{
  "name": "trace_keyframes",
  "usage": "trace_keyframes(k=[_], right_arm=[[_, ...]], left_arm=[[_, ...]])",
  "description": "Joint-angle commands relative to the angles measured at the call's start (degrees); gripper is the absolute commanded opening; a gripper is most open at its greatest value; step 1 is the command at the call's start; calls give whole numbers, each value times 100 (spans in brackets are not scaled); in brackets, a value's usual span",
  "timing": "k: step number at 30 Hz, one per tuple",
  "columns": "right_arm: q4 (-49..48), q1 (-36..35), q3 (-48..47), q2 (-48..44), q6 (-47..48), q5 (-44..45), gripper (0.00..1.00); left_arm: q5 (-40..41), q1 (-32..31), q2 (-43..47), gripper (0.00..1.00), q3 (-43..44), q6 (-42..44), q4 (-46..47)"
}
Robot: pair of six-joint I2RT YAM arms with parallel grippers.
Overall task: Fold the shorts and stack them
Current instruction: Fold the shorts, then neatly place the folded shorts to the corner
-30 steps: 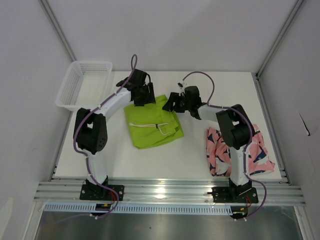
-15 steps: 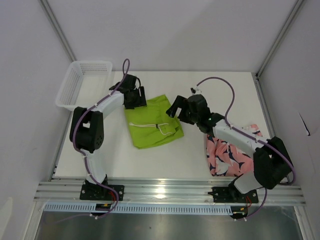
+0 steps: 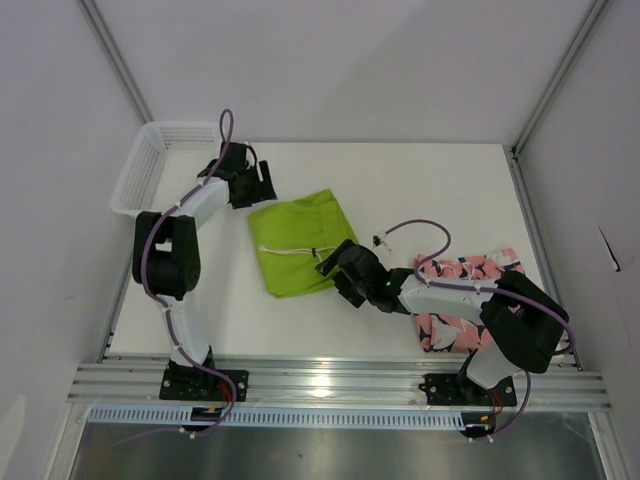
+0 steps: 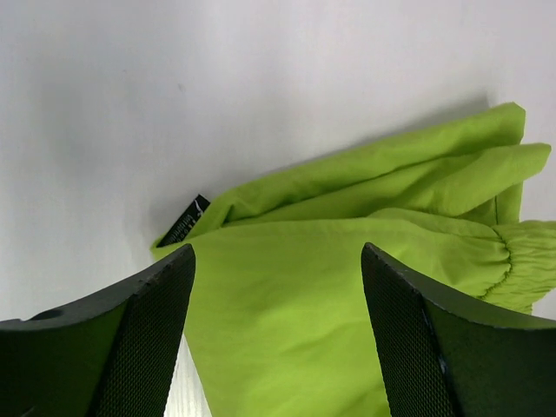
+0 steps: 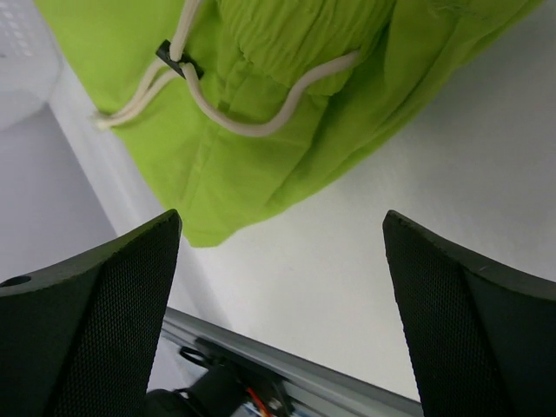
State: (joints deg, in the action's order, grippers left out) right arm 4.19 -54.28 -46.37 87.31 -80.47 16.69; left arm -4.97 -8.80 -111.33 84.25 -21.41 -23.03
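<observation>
The lime green shorts (image 3: 300, 245) lie folded in the middle of the table, white drawstring (image 5: 252, 126) on top. The pink printed shorts (image 3: 470, 272) lie at the right, partly hidden under the right arm. My left gripper (image 3: 264, 185) hovers just off the green pair's far-left corner; in the left wrist view its fingers stand wide apart (image 4: 278, 261) over the green fabric (image 4: 347, 287) and hold nothing. My right gripper (image 3: 332, 268) sits at the green pair's near-right edge, open (image 5: 282, 234) over bare table, the green shorts (image 5: 261, 156) just beyond its tips.
A white mesh basket (image 3: 160, 165) stands at the table's far-left corner, close behind the left gripper. The aluminium rail (image 3: 330, 380) runs along the near edge. A small dark label (image 4: 184, 221) sticks out of the green shorts' corner.
The left gripper drew back up-left off the green shorts toward the basket. The right arm swung from the shorts' far-right corner down to their near-right edge, its jaws wider.
</observation>
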Motion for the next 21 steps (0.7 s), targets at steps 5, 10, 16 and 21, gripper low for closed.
trace_keyframes(k=[5,10,16,21], right_arm=[[-1095,-135,-144,787,-980,256,98],[-1394,-170,-197,1173,-1155,221,97],[-1394,-153,-451,1578,-1270,335,85],[-1717,101,-207,1518,-930,283,36]], left_arm=[[-179,115,-135,80,83,-12,395],[-109,115,32,79,-127,-144,413],[83,115,226,79,-312,-285,290],[84,115,506,79,-628,-373,457]])
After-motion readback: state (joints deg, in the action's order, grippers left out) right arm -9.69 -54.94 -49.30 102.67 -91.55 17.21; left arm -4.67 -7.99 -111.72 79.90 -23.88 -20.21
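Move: For the right hand, the near edge of the lime shorts lies about 4 cm left, 2 cm ahead and 5 cm below. The cord toggle is some 4 cm left and 8 cm ahead of this hand, the shorts' near-left corner roughly 12 cm left and 2 cm back. From the left hand, the shorts' far edge is about 2 cm back, 1 cm right and 6 cm below, the tag corner 4 cm left and 3 cm back. The right hand goes about 5 cm left, sinking 4, and closes around the shorts' near edge; left sinks 2.5. ##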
